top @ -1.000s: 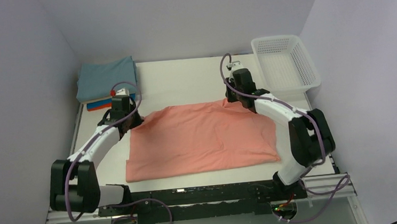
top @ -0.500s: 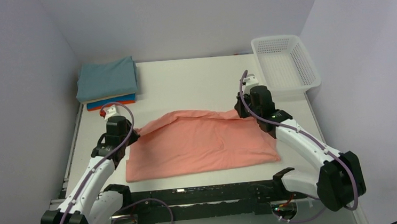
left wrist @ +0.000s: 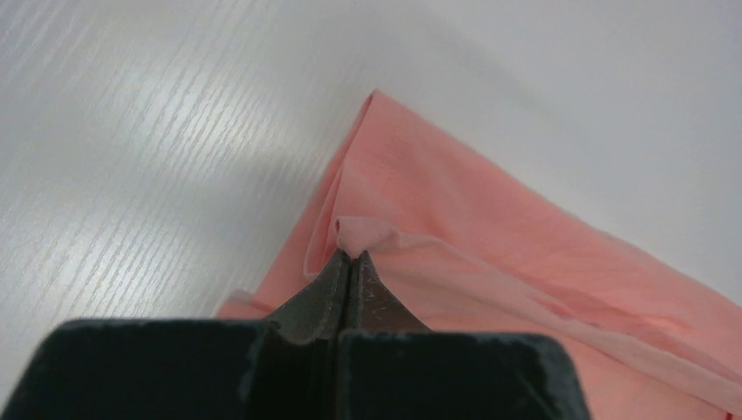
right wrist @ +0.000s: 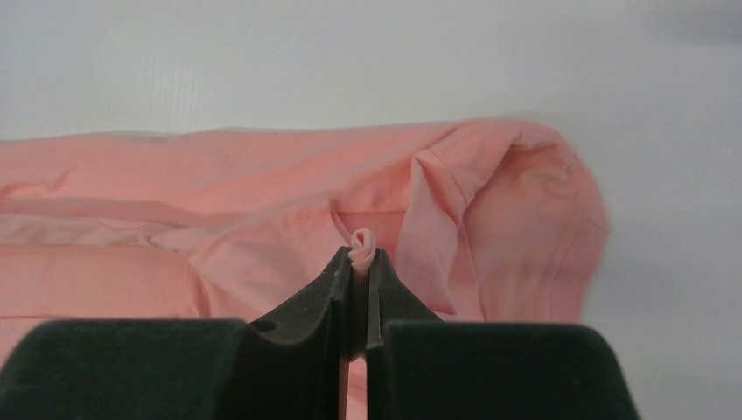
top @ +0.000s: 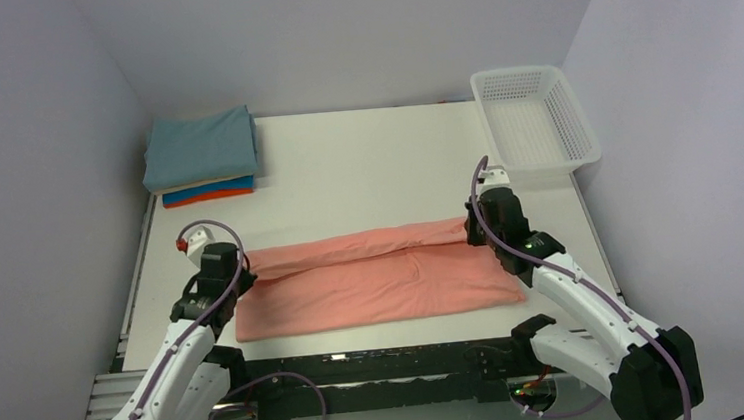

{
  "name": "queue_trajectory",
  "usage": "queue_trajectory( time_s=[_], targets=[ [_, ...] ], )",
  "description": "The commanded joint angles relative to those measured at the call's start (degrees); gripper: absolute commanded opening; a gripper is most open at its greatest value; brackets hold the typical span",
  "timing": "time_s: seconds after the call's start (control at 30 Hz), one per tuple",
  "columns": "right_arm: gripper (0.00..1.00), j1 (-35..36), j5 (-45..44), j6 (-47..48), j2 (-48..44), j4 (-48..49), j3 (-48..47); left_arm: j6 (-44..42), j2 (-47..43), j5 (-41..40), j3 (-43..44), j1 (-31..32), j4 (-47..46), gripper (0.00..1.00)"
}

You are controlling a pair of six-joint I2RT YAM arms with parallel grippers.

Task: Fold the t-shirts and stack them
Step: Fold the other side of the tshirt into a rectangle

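The salmon-pink t-shirt (top: 374,280) lies across the near half of the table, its far edge lifted and rolled toward me. My left gripper (top: 237,266) is shut on the shirt's far left corner; in the left wrist view a pinch of pink cloth (left wrist: 354,238) sits at the fingertips. My right gripper (top: 475,230) is shut on the far right corner; a fold of cloth (right wrist: 360,243) sticks out between its fingertips. A stack of folded t-shirts (top: 201,155), teal on top with cream, blue and orange-red below, sits at the far left corner.
A white plastic mesh basket (top: 533,117) stands at the far right corner. Bare table (top: 365,170) stretches between the stack, the basket and the pink shirt. Walls close in on left, back and right.
Both grippers have pulled the shirt's far edge toward the near side, folding it over the lower half. The shirt now shows as a narrower band. Both arms have drawn back.
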State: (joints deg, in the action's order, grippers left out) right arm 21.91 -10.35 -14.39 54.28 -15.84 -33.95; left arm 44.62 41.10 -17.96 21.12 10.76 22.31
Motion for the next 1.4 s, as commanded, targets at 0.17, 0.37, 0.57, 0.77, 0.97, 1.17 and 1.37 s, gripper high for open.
queue_trajectory(
  time_s=[0.17, 0.37, 0.57, 0.77, 0.97, 1.17, 1.37],
  targets=[
    [0.05, 0.0, -4.6, -13.6, -6.2, -5.6, 4.7, 3.8, -0.6, 0.0, -1.6, 0.1, 3.4, 0.02],
    [0.21, 0.1, -6.8, -28.0, -11.1, -18.3, 7.4, 10.0, -3.7, -4.4, -1.0, 0.2, 14.2, 0.44],
    [0.75, 0.4, -5.2, -36.1, -23.2, -23.6, 9.4, 12.6, -12.7, -4.8, 2.8, 0.2, 21.9, 0.85],
    [1.0, 0.3, -6.0, -30.2, -32.0, -15.7, 8.5, 9.3, -14.4, -2.7, 11.1, 0.2, 19.9, 0.99],
    [1.0, 0.3, 8.7, -19.7, -13.3, 2.5, 5.7, -1.4, 1.7, 18.3, 14.6, 0.3, 3.1, 0.99],
    [1.0, 0.0, 11.8, -11.7, 14.9, 4.1, -5.6, -4.8, 23.3, 25.8, 14.0, 0.9, -0.3, 0.99],
    [1.0, 0.1, 13.9, -10.5, 25.7, 2.4, -7.4, -3.8, 29.2, 24.3, 8.3, 0.2, -3.9, 0.99]
  ],
)
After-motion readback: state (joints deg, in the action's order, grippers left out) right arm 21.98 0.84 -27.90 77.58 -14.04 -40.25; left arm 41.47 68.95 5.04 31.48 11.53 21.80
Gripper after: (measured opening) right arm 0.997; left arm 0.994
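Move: Both hands hold the t-shirt's turned-over edge. The near edge they carry it towards lies about 12 cm back, level sideways and 4 cm below the left hand, and some 13 cm back, level sideways and 9 cm below the right. The far fold is about 7 cm ahead of each, at those same depths. The shirt stack is roughly 31 cm ahead and 9 cm left of the left hand; the basket is 29 cm ahead and 14 cm right of the right. Both hands draw the pinched edge back over the shirt and down towards its near edge, about 5 cm with the left and 8 cm with the right, opening wide to let go as the right hand swings clockwise. They then lift clear, the left much higher, move forward and inward towards each other, and sink with fingers still spread and wrists tipped some 20 degrees further down to the folded strip, where touch can't be made out. ##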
